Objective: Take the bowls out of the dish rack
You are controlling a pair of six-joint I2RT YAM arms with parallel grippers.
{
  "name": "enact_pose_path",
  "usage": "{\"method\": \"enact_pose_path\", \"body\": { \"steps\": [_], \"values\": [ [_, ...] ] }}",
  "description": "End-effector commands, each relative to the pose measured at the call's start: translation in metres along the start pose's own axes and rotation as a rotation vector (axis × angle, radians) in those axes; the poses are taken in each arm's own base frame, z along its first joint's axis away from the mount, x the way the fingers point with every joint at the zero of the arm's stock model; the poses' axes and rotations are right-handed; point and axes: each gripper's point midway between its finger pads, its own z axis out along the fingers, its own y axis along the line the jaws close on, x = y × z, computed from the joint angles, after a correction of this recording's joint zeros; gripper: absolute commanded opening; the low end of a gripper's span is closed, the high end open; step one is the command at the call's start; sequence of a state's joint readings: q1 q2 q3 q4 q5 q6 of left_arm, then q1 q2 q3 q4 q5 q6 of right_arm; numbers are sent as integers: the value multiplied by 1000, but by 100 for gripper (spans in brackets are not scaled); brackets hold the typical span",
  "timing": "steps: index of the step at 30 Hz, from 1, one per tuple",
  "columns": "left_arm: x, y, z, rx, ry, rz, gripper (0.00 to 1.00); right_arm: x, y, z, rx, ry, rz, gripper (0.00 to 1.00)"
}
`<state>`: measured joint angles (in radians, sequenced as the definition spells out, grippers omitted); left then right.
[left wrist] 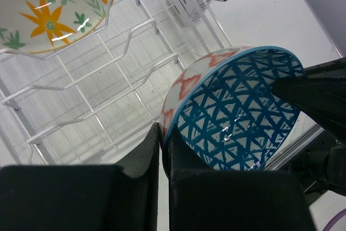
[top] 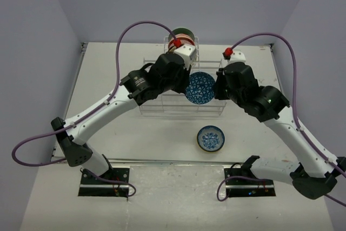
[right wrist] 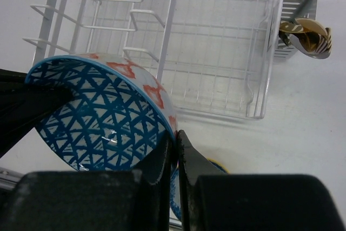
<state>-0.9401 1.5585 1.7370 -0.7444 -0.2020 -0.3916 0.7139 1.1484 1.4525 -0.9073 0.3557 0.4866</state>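
A bowl with a blue triangle mosaic inside and orange-red motifs outside (top: 200, 87) hangs tilted over the front of the white wire dish rack (top: 157, 106). My left gripper (top: 187, 84) is shut on its left rim, seen close in the left wrist view as the gripper (left wrist: 165, 133) pinching the bowl (left wrist: 238, 112). My right gripper (top: 216, 87) is shut on the opposite rim; the right wrist view shows that gripper (right wrist: 175, 139) clamped on the bowl (right wrist: 97, 117). A flower-patterned bowl (left wrist: 48, 9) stands in the rack's slots (left wrist: 108, 79). Stacked bowls (top: 181, 36) sit at the rack's back.
A blue-patterned bowl (top: 211, 138) rests on the table in front of the rack, partly visible under the right gripper as a blue and yellow rim (right wrist: 178, 198). The rack's side caddy (right wrist: 297, 4) holds gold cutlery (right wrist: 303, 36). Walls close the table on three sides.
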Motion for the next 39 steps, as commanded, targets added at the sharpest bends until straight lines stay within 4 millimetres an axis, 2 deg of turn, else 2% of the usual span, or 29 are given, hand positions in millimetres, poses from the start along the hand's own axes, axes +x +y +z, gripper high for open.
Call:
{"method": "enact_pose_path", "body": {
  "steps": [1,2,3,5,8,9,11,12,15,16,18,19,20,21,23,24,29,31,39],
  "values": [
    [-60,-42,-38,208,-203,-78,0,-14,-3,-7,7,-74,34,0],
    [-62,-43,-41,220,-215,-86,0,-14,-3,-10,-2,-79,48,0],
    [-60,-43,-41,221,-218,-88,13,-13,-5,-15,-11,-90,58,0],
    [-66,-44,-46,236,-244,-96,24,-9,-7,-19,-15,-86,72,0],
    [-66,-44,-45,233,-245,-97,45,-1,-15,-25,1,-65,83,0],
    [-66,-44,-44,230,-243,-96,59,3,-17,-25,8,-56,84,0],
    [-68,-43,-46,224,-248,-100,74,16,-21,-28,11,-22,89,0],
    [-71,-41,-51,218,-262,-104,100,21,-22,-28,10,-6,91,0],
    [-79,-25,-63,146,-306,-109,100,50,-24,-32,-13,81,103,0],
    [-85,-13,-71,92,-340,-114,100,69,-25,-34,-27,138,106,0],
    [-89,1,-88,42,-376,-118,100,89,-28,-34,-30,190,115,0],
    [-88,11,-90,-8,-387,-120,100,96,-29,-36,-41,200,129,0],
    [-88,16,-94,-26,-397,-122,100,113,-35,-30,-19,237,131,0],
    [-91,24,-106,-49,-427,-133,100,119,-36,-27,-18,248,145,0],
    [-85,30,-107,-69,-427,-135,100,140,-45,-18,15,296,167,0],
    [-87,32,-115,-67,-445,-142,100,147,-47,-14,26,315,172,0],
    [-77,41,-122,-89,-445,-139,100,185,-66,7,120,406,237,0],
    [-74,43,-120,-99,-438,-133,100,192,-61,12,87,428,264,0],
    [-61,45,-113,-109,-403,-102,100,230,-64,25,92,513,321,0]
  ]
}}
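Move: Both hands pinch the triangle-patterned bowl at opposite rims. It is bound for the two bowls stacked on the table, about 9 cm back from the right hand, straight in line sideways and some 26 cm below; the dish rack's middle is roughly 14 cm ahead, 13 cm left and 25 cm down. From the left hand, the flower bowl in the rack stands about 19 cm ahead, 1 cm left and 13 cm lower, the green bowl some 9 cm beyond it. The left fingers open wide and let go of the patterned bowl's rim, and that hand climbs about 10 cm and swings some 8 cm left, clear of the bowl. The right keeps its pinch on the opposite rim and draws back, then plunges towards the stacked bowls, over 20 cm down in all with some 11 cm back and half that to the right, tipping its fingers down about 35 degrees. ##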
